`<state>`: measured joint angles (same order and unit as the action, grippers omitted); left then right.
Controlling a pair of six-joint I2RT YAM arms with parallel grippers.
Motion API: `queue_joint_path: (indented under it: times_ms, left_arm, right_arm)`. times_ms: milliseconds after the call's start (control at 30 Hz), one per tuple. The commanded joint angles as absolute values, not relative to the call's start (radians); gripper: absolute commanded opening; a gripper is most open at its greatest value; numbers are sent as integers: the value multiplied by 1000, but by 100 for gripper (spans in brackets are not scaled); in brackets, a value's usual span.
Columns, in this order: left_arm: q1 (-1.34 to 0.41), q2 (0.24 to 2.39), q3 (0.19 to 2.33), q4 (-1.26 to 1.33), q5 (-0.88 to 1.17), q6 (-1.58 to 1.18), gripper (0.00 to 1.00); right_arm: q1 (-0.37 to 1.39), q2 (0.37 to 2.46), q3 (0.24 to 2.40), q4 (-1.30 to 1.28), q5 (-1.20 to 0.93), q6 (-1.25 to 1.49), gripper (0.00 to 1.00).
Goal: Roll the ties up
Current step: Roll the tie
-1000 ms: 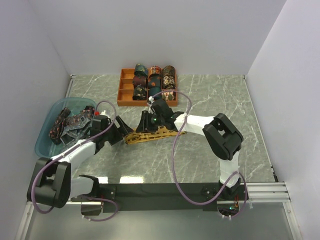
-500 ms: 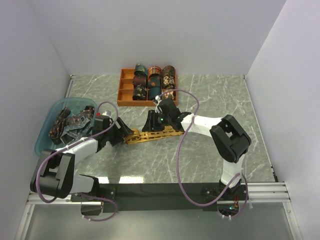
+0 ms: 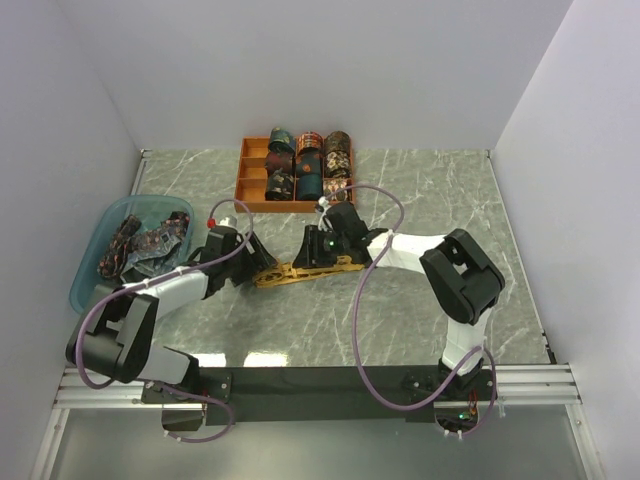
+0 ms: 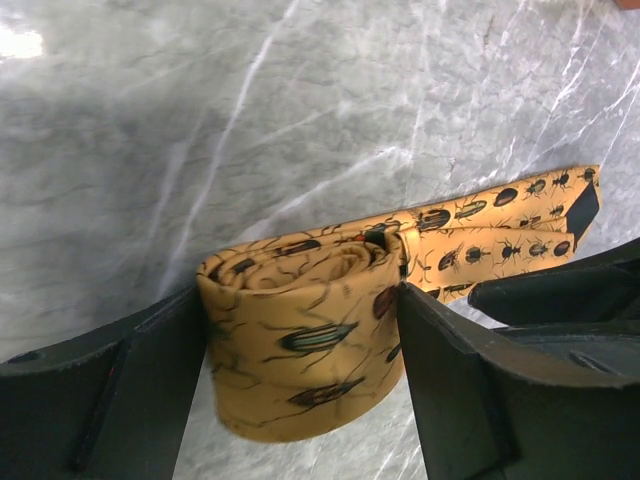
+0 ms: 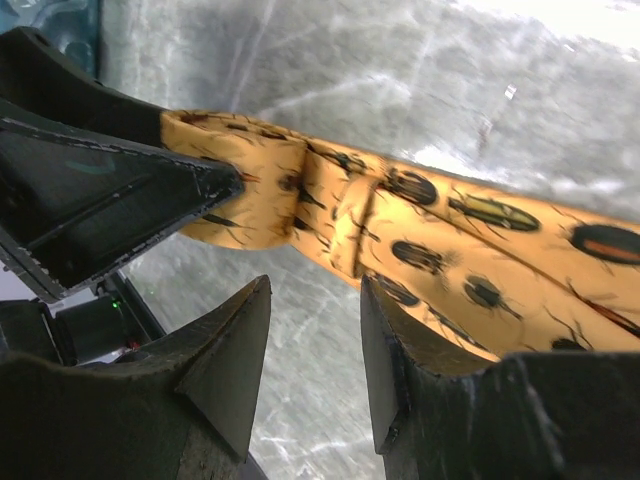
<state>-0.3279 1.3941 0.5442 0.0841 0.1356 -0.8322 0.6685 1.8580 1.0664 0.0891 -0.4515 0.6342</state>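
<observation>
A mustard-gold tie (image 3: 312, 268) with dark beetle motifs lies on the marble table, its left end wound into a roll (image 4: 300, 345). My left gripper (image 4: 300, 300) is closing but still wide open around that roll, one finger on each side (image 3: 258, 262). The unrolled tail (image 4: 500, 225) runs away to the right, folded double. My right gripper (image 5: 313, 290) hovers open just over the tail (image 5: 470, 230), with only bare table between its fingertips (image 3: 312, 250). More ties (image 3: 140, 245) lie loose in the basin, and several rolled ones (image 3: 310, 165) sit in the tray.
The orange compartment tray (image 3: 243, 190) stands at the back centre. The translucent blue basin (image 3: 88, 285) sits at the left, close to the left arm. White walls close the table on three sides.
The left gripper has moved right and away from the basin with the roll, leaving less tie unrolled. Its jaws have narrowed a little. The right gripper has shifted slightly right.
</observation>
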Motion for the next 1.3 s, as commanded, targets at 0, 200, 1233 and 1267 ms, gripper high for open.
queue_joint_path:
  times_ms: [0,200,1233,1267]
  left_arm:
    - [-359,1434,549,32,81,-818,80]
    - [-382,1450,560,17,94,-785,76]
    - [-575,1578,1041,-730,-423,-494,32]
    - [-589,1588,1054,-742,-440,-494,32]
  right_arm:
    - [649,1793,1043,138,-457,617,49]
    - [638,1772,1014,137,-449,598,49]
    - [586,1537,891,-84,-170,416,51]
    - [584,1522,885,-86,-167,416,52]
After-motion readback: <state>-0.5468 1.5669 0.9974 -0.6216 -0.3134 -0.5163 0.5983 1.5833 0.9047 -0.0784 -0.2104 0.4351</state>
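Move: The tie's rolled end sits between the left hand's open fingers, about 1 cm right and 1 cm below its hand point. From the left hand, the tie's free end lies some 23 cm right, 1 cm ahead and 3 cm lower. From the right hand, the free end is about 15 cm right, 1 cm ahead and 5 cm down, and the rolled end about 9 cm left, 1 cm back and 4 cm down. The wooden tray lies roughly 22 cm ahead of the left hand and 8 cm to its right. The tie's rolled end is pinched as the left fingers close from wide to about a third open. Keeping that grip, the left hand swings its fingertips leftward by some 40 degrees, shifting a few centimetres left and slightly up. The right hand, half open, travels about 9 cm right above the tie towards its free end, tipping its fingers more steeply down late on. ##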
